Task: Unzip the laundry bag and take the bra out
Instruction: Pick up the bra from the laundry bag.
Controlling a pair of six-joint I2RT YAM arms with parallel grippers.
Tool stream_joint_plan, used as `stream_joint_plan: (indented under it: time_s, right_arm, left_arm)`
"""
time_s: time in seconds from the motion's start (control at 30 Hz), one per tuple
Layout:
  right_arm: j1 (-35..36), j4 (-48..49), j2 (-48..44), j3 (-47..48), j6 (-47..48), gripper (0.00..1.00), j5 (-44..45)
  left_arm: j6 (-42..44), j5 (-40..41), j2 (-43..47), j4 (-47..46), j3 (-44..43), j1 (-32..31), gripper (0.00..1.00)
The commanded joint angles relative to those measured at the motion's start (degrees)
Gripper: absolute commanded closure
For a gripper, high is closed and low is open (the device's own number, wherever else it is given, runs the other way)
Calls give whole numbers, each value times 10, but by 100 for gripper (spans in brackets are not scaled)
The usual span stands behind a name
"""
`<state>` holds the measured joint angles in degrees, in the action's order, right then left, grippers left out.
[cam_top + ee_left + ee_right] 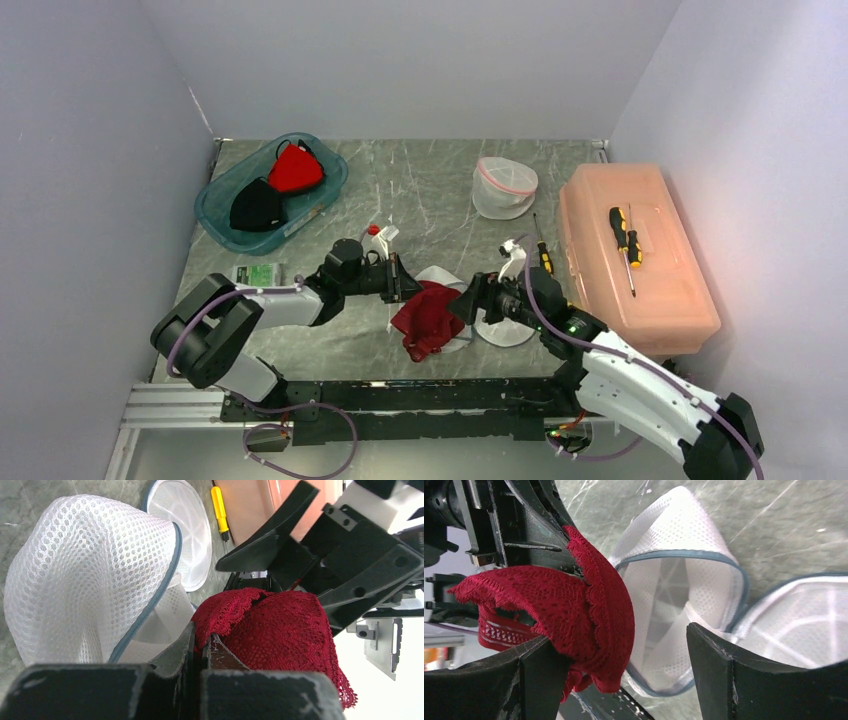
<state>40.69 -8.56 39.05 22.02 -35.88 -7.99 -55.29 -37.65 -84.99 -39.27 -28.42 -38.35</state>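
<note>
A dark red lace bra (425,318) hangs near the table's front centre, outside the white mesh laundry bag (495,328), which lies open with its blue zipper edge showing. My left gripper (408,283) is shut on the bra's lace edge (220,615); the mesh bag (85,575) sits left of it in the left wrist view. My right gripper (464,303) is open just right of the bra. In the right wrist view the bra (574,610) drapes over the left finger (531,675), and the open bag (674,580) lies beyond.
A teal bin (270,190) with red and black garments stands back left. A second white mesh bag (503,187) sits at the back. A pink box (630,255) with two screwdrivers on its lid stands right; another screwdriver (541,252) lies beside it.
</note>
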Motion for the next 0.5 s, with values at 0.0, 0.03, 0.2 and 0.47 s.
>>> stream_joint_plan:
  time_s: [0.0,0.03,0.2,0.47]
  right_arm:
    - [-5,128,41,-28,-64,15,-70]
    - [-5,145,48,-33,-72,15,-80]
    - [-5,220,56,-54,-96,31,-79]
    - [-5,232,35,-40,-72,96,-78]
  left_arm:
    - [5,-7,2,-20,-6,-3,97]
    - [0,-10,-1,-28,-5,-3,97]
    - [-15,-16,-4,-47,-1,-4,97]
    - [16,7,86,58,-14,-4,95]
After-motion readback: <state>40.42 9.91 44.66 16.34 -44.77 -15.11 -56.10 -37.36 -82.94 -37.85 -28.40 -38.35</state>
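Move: Just to the left of the wide-open right hand hangs the bra, its middle about 7 cm left, 2 cm back and roughly 4 cm below. Under it lies the opened laundry bag, some 4 cm left of the right hand, 1 cm ahead and 9 cm down; the mesh lid is about 8 cm right and 3 cm back. From the left hand, which already pinches its upper edge, the bra's middle is some 6 cm back, 2 cm right and 4 cm below. Reaching about 3 cm to its left into the hanging bra, the right hand first dips some 2 cm, then climbs back to its starting height while its fingertips tilt up roughly 10 degrees. On the way up its wide-open fingers close and pinch the red fabric beside the left fingertips. The left hand stays put, keeping its hold. ##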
